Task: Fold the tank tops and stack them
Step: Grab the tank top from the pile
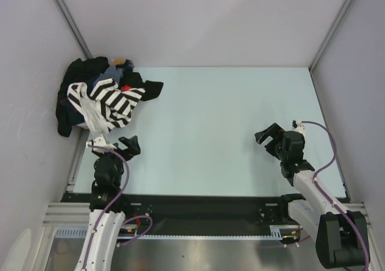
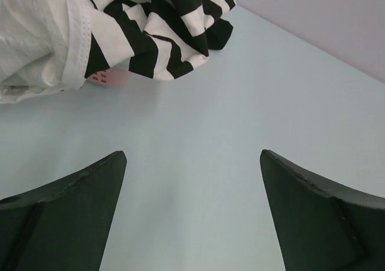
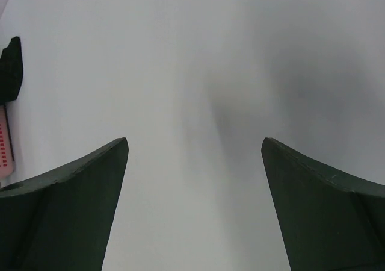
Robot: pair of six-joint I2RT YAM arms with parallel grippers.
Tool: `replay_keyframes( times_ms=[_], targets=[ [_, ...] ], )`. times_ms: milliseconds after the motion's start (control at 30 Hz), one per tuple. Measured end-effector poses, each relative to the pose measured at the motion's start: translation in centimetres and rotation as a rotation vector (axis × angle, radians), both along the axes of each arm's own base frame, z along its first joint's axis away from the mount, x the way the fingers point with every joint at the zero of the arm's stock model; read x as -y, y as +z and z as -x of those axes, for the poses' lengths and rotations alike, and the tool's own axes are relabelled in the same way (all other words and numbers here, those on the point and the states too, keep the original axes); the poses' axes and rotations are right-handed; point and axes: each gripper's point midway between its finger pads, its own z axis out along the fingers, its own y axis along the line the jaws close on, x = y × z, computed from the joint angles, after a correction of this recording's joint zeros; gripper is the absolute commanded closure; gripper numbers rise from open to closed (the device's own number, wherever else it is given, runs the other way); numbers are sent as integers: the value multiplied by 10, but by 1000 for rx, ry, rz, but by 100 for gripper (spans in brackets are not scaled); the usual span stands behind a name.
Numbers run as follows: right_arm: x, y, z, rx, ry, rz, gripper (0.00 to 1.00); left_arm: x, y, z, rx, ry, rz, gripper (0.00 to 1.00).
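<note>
The black-and-white striped tank top [image 1: 114, 102] lies crumpled on a heap of clothes at the table's far left corner, with a white part hanging down toward me. It also shows in the left wrist view [image 2: 156, 24], ahead and to the left of the fingers. Dark cloth with a red bit [image 1: 139, 85] lies behind it; no "23" shows, so I cannot tell if it is the navy jersey. My left gripper [image 1: 114, 143] [image 2: 192, 156] is open and empty just in front of the heap. My right gripper [image 1: 271, 136] [image 3: 194, 141] is open and empty over bare table at the right.
The pale blue table top [image 1: 228, 114] is walled by grey panels at the back and both sides. A bit of pink basket [image 2: 111, 78] peeks from under the striped cloth. More dark and blue clothes [image 1: 90, 72] fill the corner heap.
</note>
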Motion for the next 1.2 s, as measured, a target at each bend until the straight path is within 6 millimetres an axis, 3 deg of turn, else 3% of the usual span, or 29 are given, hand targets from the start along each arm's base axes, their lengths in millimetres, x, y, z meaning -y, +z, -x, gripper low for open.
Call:
replay_keyframes(
  times_ms=[233,300,533,633,733,833,867,967,1000,1033,1100,1200],
  targets=[
    [-3,12,6,84,24,-11,0,18,-26,-10,-167,-27,169,0],
    [-5,13,6,98,34,-16,0,19,-24,-17,-237,-9,201,0],
    [-9,16,6,109,56,-26,0,-7,59,-88,-291,177,178,0],
    [-10,16,6,112,62,-29,0,-24,87,-121,-283,268,157,0],
    [-11,15,5,109,67,-32,0,-43,82,-143,-339,336,145,2],
    [-12,14,6,106,75,-36,0,-68,57,-158,-426,412,135,4],
    [-13,14,6,109,78,-37,0,-73,48,-161,-453,428,131,7],
    [-15,14,5,112,87,-42,0,-83,18,-168,-545,464,126,50],
    [-15,14,5,112,90,-44,0,-84,11,-169,-573,464,123,77],
    [-16,14,4,112,93,-45,0,-83,6,-170,-591,462,123,99],
    [-17,13,4,108,99,-49,0,-81,5,-168,-607,452,105,100],
    [-18,11,4,101,104,-51,0,-61,29,-166,-556,409,59,100]
  ],
)
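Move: The striped tank top lies on top of the pile, its middle about 14 cm ahead of the open left hand, 5 cm to its left and a centimetre or two below it. Also from that hand, the red cloth shows roughly 16 cm ahead and 2 cm right, and the black garment's loose end about 16 cm ahead and 9 cm right. From the right hand, the tank top is some 50 cm left, 9 cm ahead and 4 cm higher. The left hand first dips a couple of centimetres and slips slightly right, then swings up and forward in an arc, bearing left over the striped tank top, some 17 cm out in all, its wide-open fingers tipping down about 35 degrees and turning counter-clockwise by roughly 25. From the top of the arc it drops about 8 cm onto the pile, shuts its fingers on a fold of the striped cloth, and with the pinch kept starts back up and to the right, a little over 2 cm. ##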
